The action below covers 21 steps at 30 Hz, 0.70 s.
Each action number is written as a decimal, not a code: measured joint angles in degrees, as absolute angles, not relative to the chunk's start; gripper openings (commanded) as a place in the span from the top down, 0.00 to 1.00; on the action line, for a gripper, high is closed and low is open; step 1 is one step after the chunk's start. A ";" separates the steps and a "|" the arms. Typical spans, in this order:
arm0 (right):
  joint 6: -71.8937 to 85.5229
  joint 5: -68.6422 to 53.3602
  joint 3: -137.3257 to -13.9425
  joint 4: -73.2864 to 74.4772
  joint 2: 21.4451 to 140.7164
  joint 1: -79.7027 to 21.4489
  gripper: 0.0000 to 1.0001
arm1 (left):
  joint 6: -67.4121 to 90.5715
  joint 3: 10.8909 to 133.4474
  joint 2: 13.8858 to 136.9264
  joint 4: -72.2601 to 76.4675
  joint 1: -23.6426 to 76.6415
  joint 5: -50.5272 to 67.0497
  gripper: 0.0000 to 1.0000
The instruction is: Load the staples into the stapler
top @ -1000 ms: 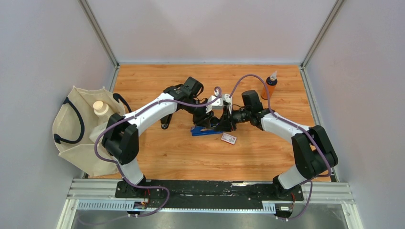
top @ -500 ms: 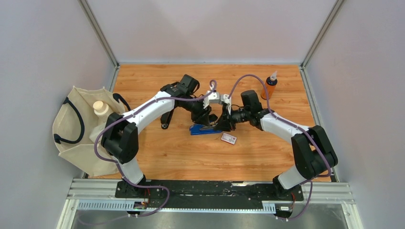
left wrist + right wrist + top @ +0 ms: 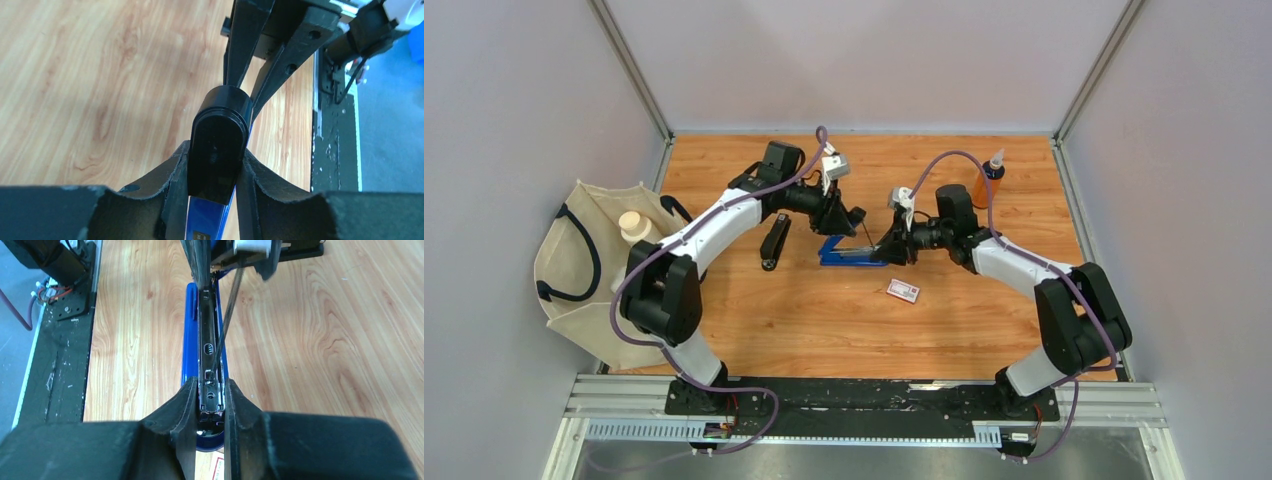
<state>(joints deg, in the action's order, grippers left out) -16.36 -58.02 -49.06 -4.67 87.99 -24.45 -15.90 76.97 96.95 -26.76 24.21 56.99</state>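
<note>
The blue stapler [image 3: 848,258] is held in the air above mid-table with its black top [image 3: 218,145] swung up and its metal magazine [image 3: 209,347] bare. My left gripper [image 3: 850,221] [image 3: 215,165] is shut on that black top at its free front end. On the right, my right gripper [image 3: 887,249] [image 3: 209,390] is shut on the magazine's front end; a thin spring rod [image 3: 226,320] rises from it. The staples, a small white box with a red-pink label [image 3: 903,291] [image 3: 215,471], lie on the wood just in front of the right gripper, apart from both grippers.
A black elongated object [image 3: 774,243], seemingly another stapler, lies left of the blue one. An orange bottle [image 3: 991,179] stands at the back right. A cream tote bag [image 3: 589,275] holding a white-capped bottle [image 3: 632,225] hangs over the table's left edge.
My left gripper has moved back and to the left, swinging the stapler's black top up and open. The right gripper has stayed shut on the magazine, shifting slightly. The black object is now uncovered.
</note>
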 measured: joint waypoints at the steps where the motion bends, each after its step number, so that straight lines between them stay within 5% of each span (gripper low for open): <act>1: -15.46 -58.13 -48.73 -5.98 87.99 -24.16 1.00 | -14.57 76.49 96.38 -24.97 23.51 57.63 1.00; 21: 8.84 -58.39 -40.10 -34.76 85.76 -20.49 1.00 | 31.46 56.34 86.13 30.09 8.86 60.93 1.00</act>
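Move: The blue stapler is already held off the table between both hands, partly open. From the left hand, pinching the black cap of its top arm, the hinge lies about 6 cm left, 4 cm back and 6 cm lower; the black stapler is some 16 cm left, level with it, 17 cm down. From the right hand, on the stapler's nose, the hinge is about 12 cm left, 1 cm ahead and 1 cm down; the staples box is 3 cm back, 5 cm right, 12 cm below. The blue stapler's top arm is swung open by its black cap: the left hand, keeping its pinch, carries the cap up about 8 cm, left 7 and forward 5, rising first and ending more leftward, while its fingers tip upward and turn counter-clockwise. The right hand keeps the nose pinched, lifting it some 3.5 cm and a little forward, its fingers tilting up. ##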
